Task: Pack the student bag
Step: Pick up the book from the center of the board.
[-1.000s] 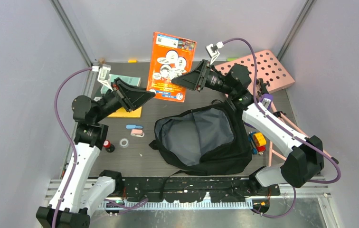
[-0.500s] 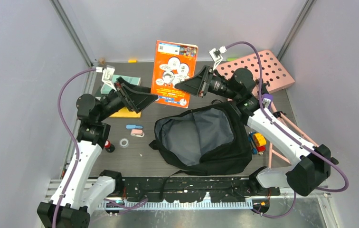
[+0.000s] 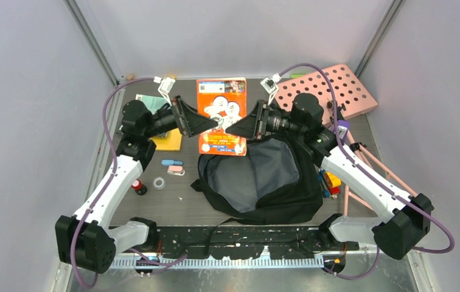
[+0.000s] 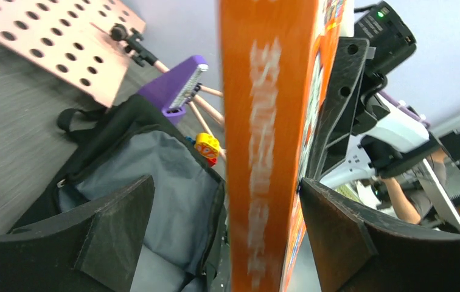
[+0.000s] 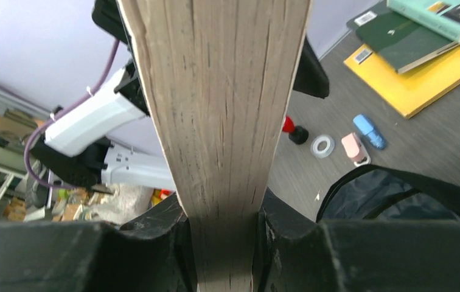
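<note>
An orange book (image 3: 221, 112) hangs upright over the back rim of the student bag (image 3: 258, 179), a black backpack lying open with its grey lining showing. My right gripper (image 3: 232, 129) is shut on the book's right side. In the right wrist view the page edge (image 5: 221, 109) is clamped between that gripper's (image 5: 223, 210) two fingers. My left gripper (image 3: 214, 124) stands open at the book's left edge. In the left wrist view the orange spine (image 4: 264, 140) stands between this gripper's (image 4: 226, 185) spread jaws: the right finger lies close against the cover and the left one is well apart. The bag (image 4: 154, 176) lies below.
A pink pegboard (image 3: 331, 88) leans at the back right. Yellow and green books (image 3: 165, 140) lie at the back left. Near them are a blue eraser (image 3: 171, 162), a pink mini stapler, a tape roll (image 3: 159, 182) and a small red item (image 3: 137, 186). A coloured toy (image 3: 331, 180) sits right of the bag.
My right gripper has shut on the book and my left gripper has opened and let go. The book has come down toward the bag. My left arm has moved lower and toward the middle.
</note>
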Robot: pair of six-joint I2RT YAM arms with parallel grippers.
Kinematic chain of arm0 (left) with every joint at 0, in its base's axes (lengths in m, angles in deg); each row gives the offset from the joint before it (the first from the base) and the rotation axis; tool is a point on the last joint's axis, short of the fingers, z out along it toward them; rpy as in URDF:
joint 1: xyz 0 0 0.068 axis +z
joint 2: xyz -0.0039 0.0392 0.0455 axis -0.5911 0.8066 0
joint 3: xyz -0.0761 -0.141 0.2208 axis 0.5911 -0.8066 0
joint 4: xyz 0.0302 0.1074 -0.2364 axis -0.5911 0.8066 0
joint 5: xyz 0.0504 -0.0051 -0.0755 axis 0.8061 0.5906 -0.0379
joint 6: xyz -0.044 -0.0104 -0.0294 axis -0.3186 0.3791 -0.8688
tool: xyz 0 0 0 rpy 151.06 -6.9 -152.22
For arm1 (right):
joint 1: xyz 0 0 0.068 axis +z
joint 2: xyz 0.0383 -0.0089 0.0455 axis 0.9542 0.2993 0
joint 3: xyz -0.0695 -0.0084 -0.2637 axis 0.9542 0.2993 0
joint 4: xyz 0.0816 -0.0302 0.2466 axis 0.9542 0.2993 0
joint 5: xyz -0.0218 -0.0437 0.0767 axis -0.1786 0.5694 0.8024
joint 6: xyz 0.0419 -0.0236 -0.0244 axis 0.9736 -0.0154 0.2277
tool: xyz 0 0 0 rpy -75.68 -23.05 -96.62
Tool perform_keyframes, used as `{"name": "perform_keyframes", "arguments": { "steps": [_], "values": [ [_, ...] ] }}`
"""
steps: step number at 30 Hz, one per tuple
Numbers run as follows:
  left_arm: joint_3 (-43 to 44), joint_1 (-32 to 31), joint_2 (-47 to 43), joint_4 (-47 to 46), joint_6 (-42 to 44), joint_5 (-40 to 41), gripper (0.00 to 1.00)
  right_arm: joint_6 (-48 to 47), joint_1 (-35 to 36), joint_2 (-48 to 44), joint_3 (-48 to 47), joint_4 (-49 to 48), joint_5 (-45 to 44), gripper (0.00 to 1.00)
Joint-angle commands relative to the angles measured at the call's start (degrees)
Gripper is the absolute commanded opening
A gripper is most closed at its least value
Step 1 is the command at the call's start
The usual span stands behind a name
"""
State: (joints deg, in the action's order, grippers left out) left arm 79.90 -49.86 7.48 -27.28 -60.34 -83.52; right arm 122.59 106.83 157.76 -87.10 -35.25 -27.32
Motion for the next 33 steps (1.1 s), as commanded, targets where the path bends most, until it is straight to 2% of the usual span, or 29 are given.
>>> {"name": "perform_keyframes", "arguments": {
  "steps": [1, 4, 5, 7, 12, 14, 16, 17, 18, 19, 21, 24, 28, 30, 33],
  "values": [
    [3.3, -3.4, -0.1, -6.3, -0.9, -2.6, 0.88, -5.5, 2.7, -3.2, -3.1, 0.4, 2.9, 0.01],
    [2.6, -4.6, -0.3, -8.1, -2.2, -1.8, 0.84, -6.6, 3.5, -3.0, -3.5, 1.2, 3.2, 0.01],
    [2.4, -5.0, -0.2, -8.8, -2.8, -1.7, 0.80, -6.8, 3.8, -2.9, -3.6, 1.7, 3.3, 0.01],
    [2.2, -5.9, 0.0, -9.4, -3.3, -1.9, 0.69, -7.5, 4.1, -2.7, -3.9, 2.4, 3.1, 0.01],
    [0.5, -6.6, -0.8, -10.3, -4.2, -1.8, 0.32, -10.1, 4.2, -3.2, -3.9, 6.0, -0.8, 0.01],
    [-0.6, -6.6, -1.5, -11.5, -5.1, -1.3, 0.14, -11.0, 4.2, -3.7, -3.7, 8.2, -3.4, 0.05],
    [-1.9, -6.6, -2.6, -12.6, -5.4, 0.1, 0.01, -12.0, 4.2, -4.4, -3.1, 10.9, -6.9, 0.24],
    [-2.6, -6.6, -3.4, -12.3, -5.0, 1.2, 0.00, -12.9, 4.2, -4.8, -2.5, 11.8, -8.2, 0.41],
    [-3.4, -6.6, -4.3, -11.3, -4.2, 2.5, 0.00, -13.4, 4.2, -5.7, -2.2, 13.9, -10.9, 0.49],
    [-4.0, -6.6, -5.4, -9.4, -2.5, 4.3, 0.00, -14.5, 4.2, -6.2, -1.6, 15.0, -12.6, 0.64],
    [-4.6, -6.5, -8.1, -1.1, 2.1, 10.0, 0.00, -16.2, 4.2, -7.7, -1.0, 20.2, -19.1, 0.76],
    [-4.4, -6.6, -12.5, 12.8, 10.0, 22.5, 0.00, -17.8, 4.4, -10.2, 0.1, 29.1, -30.3, 0.79],
    [-4.0, -6.5, -16.3, 25.9, 14.5, 37.5, 0.00, -16.8, 5.4, -13.4, 4.4, 33.7, -42.4, 0.79],
    [-3.9, -6.5, -16.8, 28.4, 15.3, 39.8, 0.00, -14.7, 6.1, -13.3, 5.2, 37.0, -48.0, 0.79],
    [-3.7, -5.9, -16.2, 28.5, 13.3, 36.4, 0.00, -11.5, 8.9, -9.9, 3.7, 43.8, -57.1, 0.75]
  ]
}}
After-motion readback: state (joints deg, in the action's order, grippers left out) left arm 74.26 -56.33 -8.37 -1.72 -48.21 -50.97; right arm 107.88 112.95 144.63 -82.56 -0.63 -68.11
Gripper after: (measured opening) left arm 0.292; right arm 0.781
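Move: The book hangs level between my hands, already pinched by my right fingers near its right edge; its middle is about 4 cm to the right of my open left hand and 1 cm ahead. The bag's mouth is about 12 cm right, 7 cm back and 30 cm below; the yellow folder 16 cm left, 6 cm ahead, the pink stapler 13 cm left, 5 cm back, both 35 cm down. From my right hand the book's middle is 3 cm left, 1 cm ahead. I take the book over: my left hand, already straddling its left edge, draws back and right about 4 cm and pinches it, while my right hand keeps its hold. Then my right fingers open and that hand backs off some 10 cm to the right, sinking and tipping its fingers down about 30 degrees; my left hand carries the book down and left some 6 cm each, a little forward, turning it counter-clockwise. ##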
